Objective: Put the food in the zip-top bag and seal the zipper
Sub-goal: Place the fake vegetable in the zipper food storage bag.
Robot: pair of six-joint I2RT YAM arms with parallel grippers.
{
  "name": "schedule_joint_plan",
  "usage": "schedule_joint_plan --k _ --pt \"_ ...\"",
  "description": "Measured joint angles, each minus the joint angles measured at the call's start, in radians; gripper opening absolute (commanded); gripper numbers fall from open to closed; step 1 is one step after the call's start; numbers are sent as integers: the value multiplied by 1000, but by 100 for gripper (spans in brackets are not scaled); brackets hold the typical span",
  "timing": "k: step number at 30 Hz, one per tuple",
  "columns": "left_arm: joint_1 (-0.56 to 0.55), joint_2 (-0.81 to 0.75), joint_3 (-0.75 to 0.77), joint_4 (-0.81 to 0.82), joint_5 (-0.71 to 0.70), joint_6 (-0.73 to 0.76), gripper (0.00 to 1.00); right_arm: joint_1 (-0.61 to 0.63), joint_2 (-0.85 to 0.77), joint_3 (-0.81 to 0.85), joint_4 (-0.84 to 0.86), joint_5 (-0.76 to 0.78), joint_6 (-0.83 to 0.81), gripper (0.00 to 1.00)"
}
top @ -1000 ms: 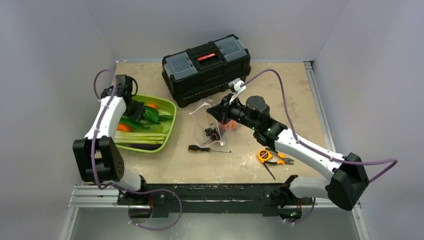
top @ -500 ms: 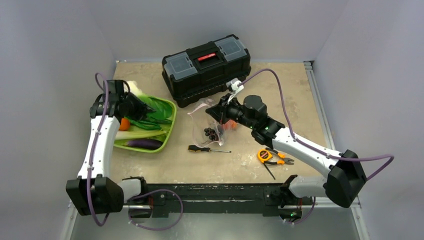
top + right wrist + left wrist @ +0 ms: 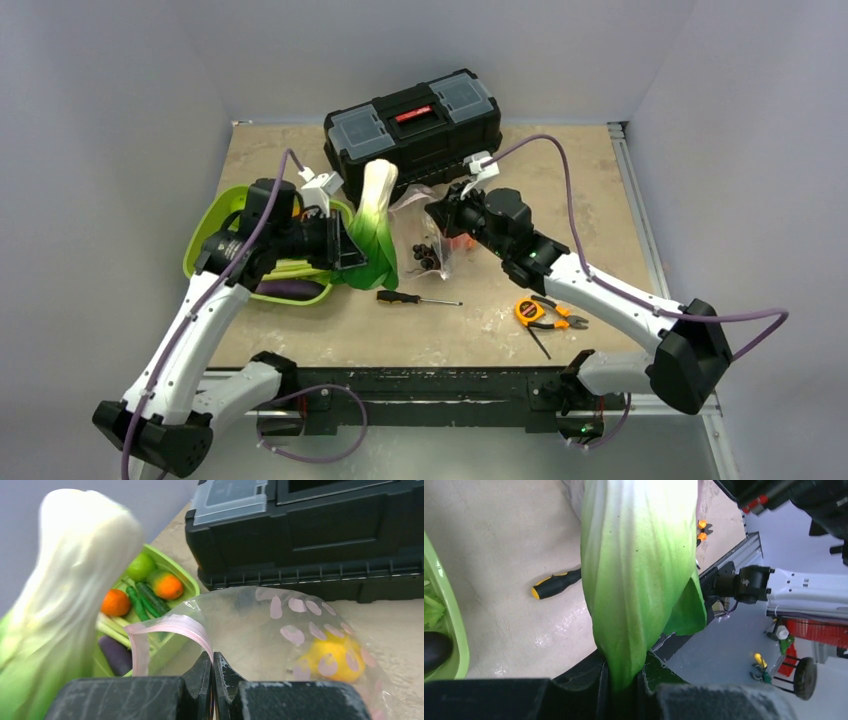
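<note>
My left gripper is shut on the green end of the leafy green-white piece. It holds the piece in the air just left of the zip-top bag. My right gripper is shut on the bag's pinkish zipper and lifts the mouth open. A yellow food and dark pieces lie inside the bag. More food stays in the lime-green tray: an orange, a green apple and a purple eggplant.
A black toolbox stands right behind the bag. A screwdriver lies in front of the bag, and orange pliers with a tape measure lie under the right arm. The tray sits at the left beneath the left arm.
The left arm lifted the leafy green-white piece out of the tray and swung it right, up to the bag. The right gripper kept its hold on the zipper, barely moving.
</note>
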Motion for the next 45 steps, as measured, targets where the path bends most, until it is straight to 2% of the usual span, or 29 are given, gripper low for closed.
schedule_joint_plan --k 5,9,13,17,24,33,45 --pt "-26 -56 55 -79 14 114 0 0 1 32 -47 86 -5 0" --pt "-39 -56 93 -111 113 159 0 0 1 61 -69 142 -21 0" --pt "-76 -13 85 -137 233 155 0 0 1 77 -81 164 -38 0" --pt "-124 42 51 -151 293 131 0 0 1 83 -77 171 -56 0" --pt "-128 151 1 -166 437 72 0 -3 -35 19 18 80 -112 0" --pt "-114 249 -82 -167 454 25 0 -1 -84 -32 61 25 -164 0" --pt "-71 229 -96 -134 438 -56 0 9 -84 -43 94 -19 -174 0"
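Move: Some 11 cm to the right of the left hand, about 6 ahead and 7 below, is the bag's open mouth; that hand already grips the fake vegetable by its leaves. The screwdriver lies level with it, 11 cm right and 22 below; the green bowl is 13 ahead, 23 left and 20 below. From the right hand, pinching the bag's rim, the vegetable's middle is 11 cm left, 8 back and 5 above, the grapes almost straight below by 20. Backing off about 8 cm and shifting some 5 right, the left hand first lifts a little, then sinks about 8 cm and tips forward some 35 degrees, bringing the vegetable's white stalk end down to the bag's mouth; it finishes with a slight creep forward, grip kept. The right hand keeps pinching the rim, easing forward-right and back again while rising 3 cm and tilting its fingers up. ##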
